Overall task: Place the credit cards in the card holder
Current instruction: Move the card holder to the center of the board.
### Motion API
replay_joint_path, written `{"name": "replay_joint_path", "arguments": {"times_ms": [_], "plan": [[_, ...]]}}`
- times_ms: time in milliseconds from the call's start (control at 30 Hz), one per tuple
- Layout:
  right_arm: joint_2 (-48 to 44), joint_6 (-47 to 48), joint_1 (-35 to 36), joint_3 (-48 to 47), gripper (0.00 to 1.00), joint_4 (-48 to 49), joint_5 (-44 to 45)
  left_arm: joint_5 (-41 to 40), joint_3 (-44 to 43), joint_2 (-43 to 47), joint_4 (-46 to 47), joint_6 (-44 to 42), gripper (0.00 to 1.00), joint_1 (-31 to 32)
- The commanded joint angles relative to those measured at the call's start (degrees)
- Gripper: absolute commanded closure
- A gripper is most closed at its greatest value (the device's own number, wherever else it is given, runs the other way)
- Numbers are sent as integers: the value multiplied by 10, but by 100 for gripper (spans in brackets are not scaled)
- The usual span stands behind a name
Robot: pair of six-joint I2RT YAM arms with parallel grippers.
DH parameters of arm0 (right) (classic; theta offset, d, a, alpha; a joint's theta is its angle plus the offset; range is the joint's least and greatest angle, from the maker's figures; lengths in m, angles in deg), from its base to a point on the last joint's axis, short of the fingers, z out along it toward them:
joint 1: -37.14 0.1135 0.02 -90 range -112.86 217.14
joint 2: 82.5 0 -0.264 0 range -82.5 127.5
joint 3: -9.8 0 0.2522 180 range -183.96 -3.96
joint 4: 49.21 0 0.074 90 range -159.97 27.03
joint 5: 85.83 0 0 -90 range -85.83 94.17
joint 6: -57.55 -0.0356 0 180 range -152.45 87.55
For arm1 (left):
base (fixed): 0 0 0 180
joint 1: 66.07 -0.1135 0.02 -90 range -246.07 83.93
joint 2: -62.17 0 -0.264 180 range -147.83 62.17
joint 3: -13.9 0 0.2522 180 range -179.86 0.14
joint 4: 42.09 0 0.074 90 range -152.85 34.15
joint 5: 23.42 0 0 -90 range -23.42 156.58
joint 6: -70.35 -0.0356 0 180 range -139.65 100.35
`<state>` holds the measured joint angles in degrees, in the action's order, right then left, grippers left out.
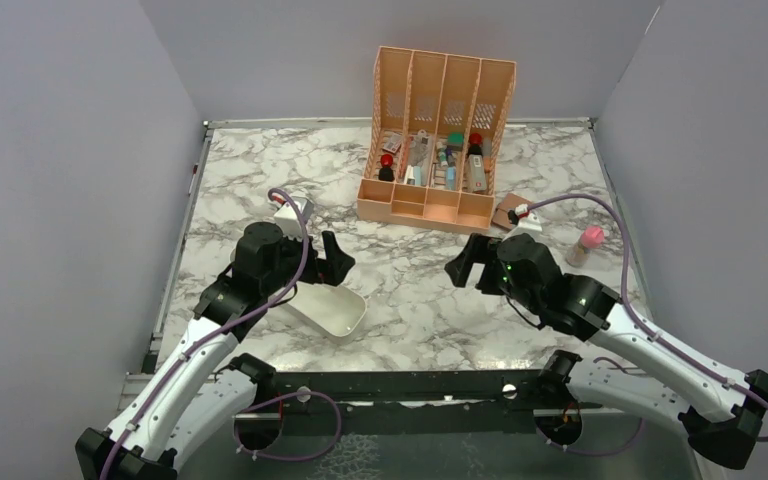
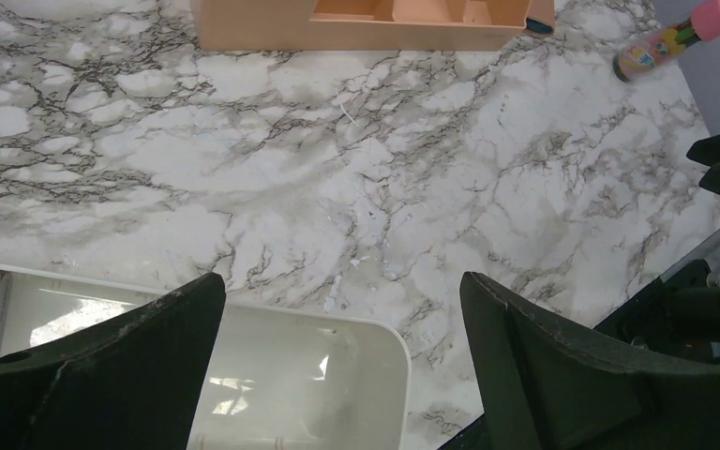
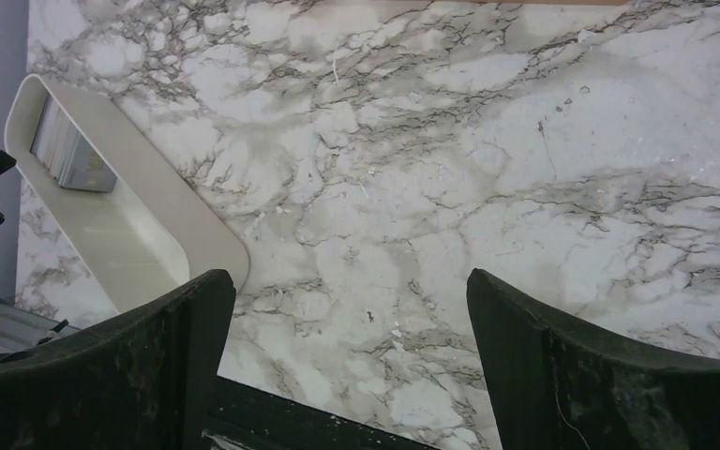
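Note:
A stack of credit cards [image 3: 71,157] lies in the far end of a white oblong tray [image 3: 164,211]; in the top view my left arm hides that end. The brown card holder [image 1: 506,211] lies on the marble right of the peach organizer, partly behind my right wrist. My left gripper [image 1: 338,258] hangs open over the near end of the tray [image 2: 396,342], nothing between its fingers. My right gripper [image 1: 463,262] stands open above bare marble at mid-table, facing the left one. The gap of each gripper, left [image 2: 342,281] and right [image 3: 352,281], shows nothing in it.
A tall peach compartment organizer [image 1: 430,130] with small items stands at the back centre, its front wall [image 2: 356,33] in the left wrist view. A pink-capped bottle [image 1: 586,244] stands at the right near the wall. Grey walls enclose the marble table on three sides.

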<state>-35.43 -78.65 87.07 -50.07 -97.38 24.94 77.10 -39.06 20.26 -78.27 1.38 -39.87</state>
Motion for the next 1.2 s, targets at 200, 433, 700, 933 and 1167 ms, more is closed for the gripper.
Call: {"name": "replay_joint_path", "arguments": {"times_ms": [200,433,700,933,1167], "plan": [[48,-7,5,-24,0,-10,118,32,6,9,6,8,1,-5],[137,-60,-10,-82,2,-52,267,31,7,12,6,9,1,-5],[234,1,-144,-134,31,5,232,34,9,14,6,10,1,-5],[309,64,-301,-114,48,132,95,35,10,17,6,9,1,-5],[442,55,-423,-121,47,226,-43,36,11,17,6,8,1,-5]]}}
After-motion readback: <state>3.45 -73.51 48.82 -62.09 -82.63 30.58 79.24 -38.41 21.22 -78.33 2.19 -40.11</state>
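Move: The card holder lies flat on the marble board, about 23 cm ahead of the right hand, 16 cm to its right and some 16 cm below. The organizer box is about 30 cm ahead of that hand and 2 cm to its left; the pink-capped bottle is roughly 12 cm ahead and 30 cm to its right. From the left hand, the card holder is about 20 cm ahead and 41 cm to the right. Towards the card holder beside the organizer box's right front corner the right hand sweeps forward about 19 cm and right 16 cm, sinking some 8 cm, mostly at the end. On the way it turns clockwise by about 40 degrees and the empty fingers narrow from wide open to about half, still short of touching the card holder. ##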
